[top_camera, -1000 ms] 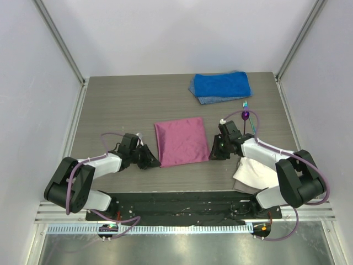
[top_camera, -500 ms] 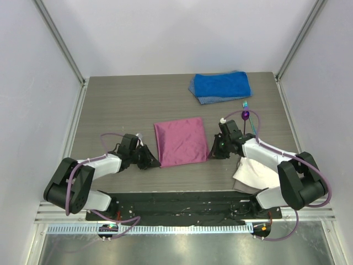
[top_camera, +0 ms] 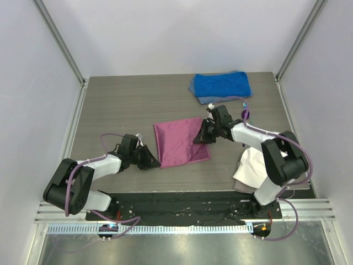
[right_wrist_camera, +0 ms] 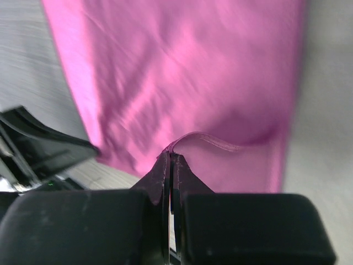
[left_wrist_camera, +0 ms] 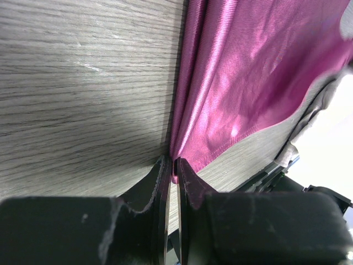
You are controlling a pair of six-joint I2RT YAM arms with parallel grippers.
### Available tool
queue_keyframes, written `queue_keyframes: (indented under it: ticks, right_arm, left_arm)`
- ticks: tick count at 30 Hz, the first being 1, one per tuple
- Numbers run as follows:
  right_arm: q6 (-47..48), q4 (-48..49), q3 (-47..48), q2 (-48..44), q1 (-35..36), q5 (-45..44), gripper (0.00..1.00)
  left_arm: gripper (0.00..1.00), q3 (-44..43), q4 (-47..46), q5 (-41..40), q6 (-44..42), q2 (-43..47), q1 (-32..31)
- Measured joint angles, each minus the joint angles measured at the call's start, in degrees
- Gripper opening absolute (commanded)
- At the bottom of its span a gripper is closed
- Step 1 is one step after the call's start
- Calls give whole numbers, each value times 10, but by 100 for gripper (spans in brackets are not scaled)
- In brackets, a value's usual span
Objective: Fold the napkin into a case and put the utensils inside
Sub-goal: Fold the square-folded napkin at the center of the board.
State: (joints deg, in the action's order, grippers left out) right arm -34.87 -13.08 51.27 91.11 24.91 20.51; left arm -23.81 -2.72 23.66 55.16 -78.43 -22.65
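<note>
The magenta napkin (top_camera: 177,144) lies in the middle of the table, its right side lifted and partly folded over. My left gripper (top_camera: 156,163) is shut on the napkin's near-left corner; in the left wrist view the jaws (left_wrist_camera: 175,167) pinch that corner of the napkin (left_wrist_camera: 248,66). My right gripper (top_camera: 200,138) is shut on the napkin's right edge and holds it above the cloth. In the right wrist view the pinched hem rises from the jaws (right_wrist_camera: 171,157) over the napkin (right_wrist_camera: 182,72). Of the utensils, the spoon's purple bowl (top_camera: 245,115) shows behind the right arm; the fork is mostly hidden.
A folded blue towel (top_camera: 220,85) lies at the far right of the table. A white cloth (top_camera: 255,168) sits near the right arm's base. Grey walls close in on both sides.
The right gripper has shut on the napkin's near-right corner and carried it up and toward the far left, lifting that side. The left gripper has stayed in place.
</note>
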Motion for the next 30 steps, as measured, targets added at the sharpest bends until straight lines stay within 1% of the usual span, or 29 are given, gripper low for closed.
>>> queue_keyframes:
  ticks: [3,8,11,17,21,30]
  right_arm:
    - [-6,28,57,70,3,31,1]
    - [-16,58,154,173,20,59,1]
    - [-26,71,199,219,31,70,1]
    - [-44,85,285,287,53,83,1]
    - [-49,90,331,317,61,89,1]
    - [-57,91,389,360,66,99,1]
  left_arm:
    - [14,0,0,0,0,0,0]
    - [14,0,0,-1,2,1,-1]
    - [14,0,0,-1,2,1,-1]
    - [14,-1,-1,1,3,-3,-1]
    - [14,-2,-1,4,4,-7,-1]
    - [14,-3,-1,5,4,-8,-1]
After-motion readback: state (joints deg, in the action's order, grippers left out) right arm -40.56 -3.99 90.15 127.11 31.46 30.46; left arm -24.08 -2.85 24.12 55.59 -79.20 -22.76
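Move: The right hand holds a lifted corner of the napkin's top layer, some 4 cm above the table. The napkin's far-left corner lies about 20 cm to its left, 12 cm ahead and 4 cm down; the near-right corner left on the board is about 6 cm right and 5 cm back. The blue cloth stands roughly 30 cm ahead, 12 cm right. From the left hand, at the near-left corner, the far-left corner lies some 19 cm ahead and 3 cm left. Keeping its shut pinch on the top layer's corner, the right hand sweeps it diagonally left and forward over the napkin towards the far-left corner, about 15 cm left and 12 cm forward, staying almost level, slowing towards the end, while the wrist rolls some 15 degrees left side up and turns about 10 degrees counter-clockwise. The left hand stays in place with its fingers still on the near-left corner, holding it down against the board. ##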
